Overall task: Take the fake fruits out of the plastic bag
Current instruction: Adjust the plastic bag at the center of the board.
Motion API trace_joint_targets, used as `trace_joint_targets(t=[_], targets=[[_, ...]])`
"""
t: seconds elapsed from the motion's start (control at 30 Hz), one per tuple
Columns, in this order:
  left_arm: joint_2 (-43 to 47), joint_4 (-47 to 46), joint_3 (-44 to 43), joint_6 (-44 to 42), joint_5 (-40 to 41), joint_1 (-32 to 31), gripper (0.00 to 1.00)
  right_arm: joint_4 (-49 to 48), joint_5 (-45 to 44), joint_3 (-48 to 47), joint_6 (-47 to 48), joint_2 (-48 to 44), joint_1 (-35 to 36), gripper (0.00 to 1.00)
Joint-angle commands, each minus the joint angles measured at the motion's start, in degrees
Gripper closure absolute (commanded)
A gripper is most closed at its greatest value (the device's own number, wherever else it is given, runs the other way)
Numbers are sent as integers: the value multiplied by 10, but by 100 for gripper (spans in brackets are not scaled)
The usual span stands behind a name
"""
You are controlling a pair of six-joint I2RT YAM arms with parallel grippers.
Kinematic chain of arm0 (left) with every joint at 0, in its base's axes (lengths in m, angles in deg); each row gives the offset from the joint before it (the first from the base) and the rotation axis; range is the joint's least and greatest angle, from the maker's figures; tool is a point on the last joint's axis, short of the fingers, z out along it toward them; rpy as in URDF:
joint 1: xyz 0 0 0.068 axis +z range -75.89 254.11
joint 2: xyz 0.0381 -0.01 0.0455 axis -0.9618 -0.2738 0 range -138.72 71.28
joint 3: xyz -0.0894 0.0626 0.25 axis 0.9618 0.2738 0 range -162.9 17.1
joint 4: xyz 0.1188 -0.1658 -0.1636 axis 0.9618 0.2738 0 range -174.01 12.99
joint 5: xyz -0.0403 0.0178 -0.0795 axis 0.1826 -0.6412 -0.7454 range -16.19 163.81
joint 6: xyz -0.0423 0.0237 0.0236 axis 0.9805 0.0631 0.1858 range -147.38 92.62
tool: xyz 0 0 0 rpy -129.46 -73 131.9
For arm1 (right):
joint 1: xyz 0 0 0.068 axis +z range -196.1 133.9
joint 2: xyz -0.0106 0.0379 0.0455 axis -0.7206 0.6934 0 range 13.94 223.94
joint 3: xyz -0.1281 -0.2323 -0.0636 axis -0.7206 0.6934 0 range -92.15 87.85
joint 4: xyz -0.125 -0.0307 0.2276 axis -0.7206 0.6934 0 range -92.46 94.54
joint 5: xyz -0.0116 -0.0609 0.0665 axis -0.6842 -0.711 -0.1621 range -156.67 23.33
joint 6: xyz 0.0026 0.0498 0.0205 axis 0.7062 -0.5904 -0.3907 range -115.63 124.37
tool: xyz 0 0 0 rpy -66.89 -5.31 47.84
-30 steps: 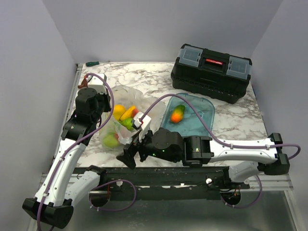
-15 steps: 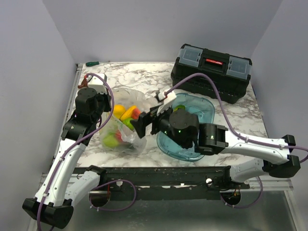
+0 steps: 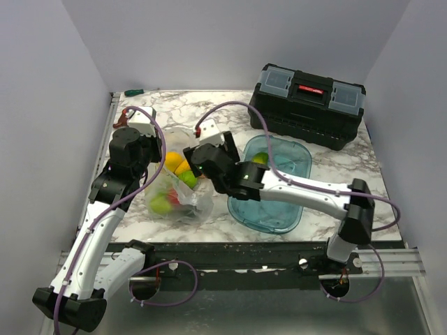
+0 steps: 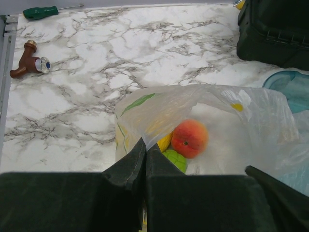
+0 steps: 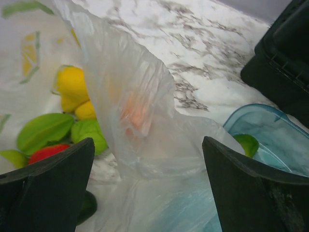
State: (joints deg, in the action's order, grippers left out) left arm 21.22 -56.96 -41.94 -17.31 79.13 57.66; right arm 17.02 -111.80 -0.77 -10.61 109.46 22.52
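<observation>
The plastic bag (image 3: 183, 202) lies left of centre, holding several fake fruits: a peach (image 4: 189, 138), a lemon (image 5: 72, 84), a lime (image 4: 175, 159) and a red fruit (image 5: 46, 152). My left gripper (image 4: 145, 145) is shut on the bag's left rim and holds it up. My right gripper (image 5: 148, 142) stands open over the bag's right side (image 3: 198, 166). A loose fold of plastic rises between its fingers, and the peach shows through it. One more green fruit (image 5: 248, 143) lies in the blue tray (image 3: 279, 209).
A black toolbox (image 3: 307, 105) stands at the back right, just behind the tray. A green screwdriver (image 4: 41, 11) and a brown tap fitting (image 4: 29, 65) lie at the far left. The right arm stretches across the tray from the right.
My right arm has moved back and down from the bag's front to the bag's mouth. The left gripper has held still on the bag.
</observation>
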Motion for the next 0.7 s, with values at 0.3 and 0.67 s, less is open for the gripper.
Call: trace_joint_targets(t=[0.3, 0.67], targets=[[14, -11, 3, -2, -21, 2, 100, -11, -308, -49, 57, 105, 1, 15], [16, -12, 5, -2, -27, 1, 100, -264, -117, 16, 301, 34, -34, 91]])
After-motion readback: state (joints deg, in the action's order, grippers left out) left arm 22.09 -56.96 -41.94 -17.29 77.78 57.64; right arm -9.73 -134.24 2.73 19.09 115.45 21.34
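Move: The plastic bag's loose right rim stands between the right gripper's open fingers, about 4 cm ahead, 2 cm to its right and 5 cm lower. From that hand, the peach in the bag lies some 4 cm ahead, 5 cm left and 13 cm down, and the mango in the blue tray about 6 cm ahead, 15 cm right and just as low. The left gripper, pinching the bag's left edge, has that loose rim roughly 16 cm to its right, 2 cm ahead and 6 cm lower. Dip the open right gripper about 7 cm over the bag's loose rim while easing forward and right, turning it clockwise and rolling its left side down nearly 20 degrees. Then bring it back up about 9 cm, still edging forward and right, tipping the fingers up and closing them to pinch the rim. Keep the left gripper shut on its edge, nearly still. ##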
